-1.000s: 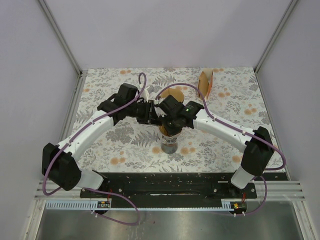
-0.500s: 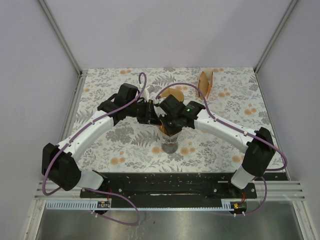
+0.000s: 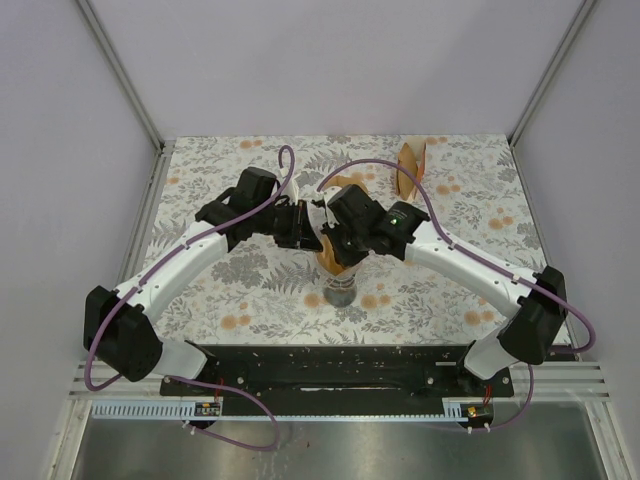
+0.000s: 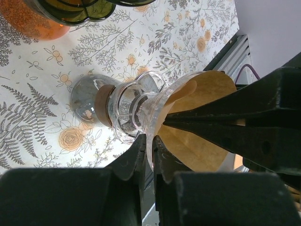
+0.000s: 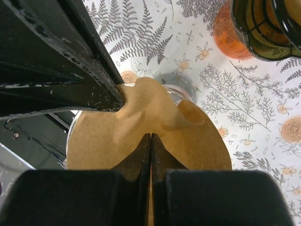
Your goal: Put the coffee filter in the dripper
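A clear dripper point(image 4: 149, 109) sits on a glass carafe point(image 4: 87, 99) with a brown collar, at the table's middle point(image 3: 338, 290). The brown paper coffee filter point(image 4: 202, 143) lies inside the dripper's cone, its top edge folded and sticking out point(image 5: 117, 141). My left gripper point(image 4: 151, 143) is shut on the dripper's rim from the left point(image 3: 312, 232). My right gripper point(image 5: 150, 136) is shut, its fingers empty and inside the filter. The left fingers point(image 5: 70, 89) show at the filter's far edge in the right wrist view.
A stand of spare brown filters point(image 3: 410, 168) is at the back right of the floral mat. An orange round object point(image 3: 347, 181) with a dark green ribbed piece point(image 5: 265, 23) beside it lies just behind the arms. Grey walls close the sides.
The left jaws have closed onto the dripper's rim. The right arm's forearm and elbow have swung out to the right while its gripper stayed at the filter.
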You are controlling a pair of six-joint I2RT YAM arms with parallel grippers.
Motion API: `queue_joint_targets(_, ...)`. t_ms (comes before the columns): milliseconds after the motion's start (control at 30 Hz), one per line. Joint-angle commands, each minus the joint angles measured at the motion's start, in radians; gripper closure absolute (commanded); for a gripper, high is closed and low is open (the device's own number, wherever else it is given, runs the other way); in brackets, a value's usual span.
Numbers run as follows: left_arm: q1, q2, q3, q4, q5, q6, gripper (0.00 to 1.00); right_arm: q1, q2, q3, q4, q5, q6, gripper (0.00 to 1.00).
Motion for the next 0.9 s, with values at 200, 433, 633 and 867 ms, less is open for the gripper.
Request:
queue_joint_targets(200,-0.004,-0.012,0.026,-0.004,-0.041,0.029,1.0,0.006,-0.085,0.063,0.036,-0.012,-0.012,1.0)
queue_joint_targets(433,-0.004,-0.004,0.037,-0.013,-0.049,0.038,1.0,0.006,-0.126,0.055,0.036,-0.009,-0.007,1.0)
queue_joint_targets(633,-0.004,-0.009,0.043,-0.013,-0.051,0.038,1.0,0.006,-0.194,0.057,0.054,0.053,0.031,0.94)
queue_joint_targets(867,-0.004,-0.007,0.044,-0.013,-0.049,0.038,1.0,0.006,-0.263,0.031,0.074,0.13,0.053,0.57)
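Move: The coffee filter sits in the clear dripper just below the right hand: its middle is about 4 cm under the shut fingertips, with no clear offset forward or sideways. From the left hand, which pinches the left rim, it lies roughly 5 cm to the right, 1 cm back and 5 cm down. The grey glass carafe stands some 12 cm straight below the right hand; the amber dripper is about 14 cm ahead of that hand and 4 cm lower. The filter is left alone in the clear dripper as the right hand draws up out of its mouth, slowly and then faster, about 8.5 cm. Near the top it drifts some 2 cm right, tilts its fingers about 15 degrees outward towards level, and opens them over a third. The left hand stays in place, still pinching the rim of filter and dripper together. ##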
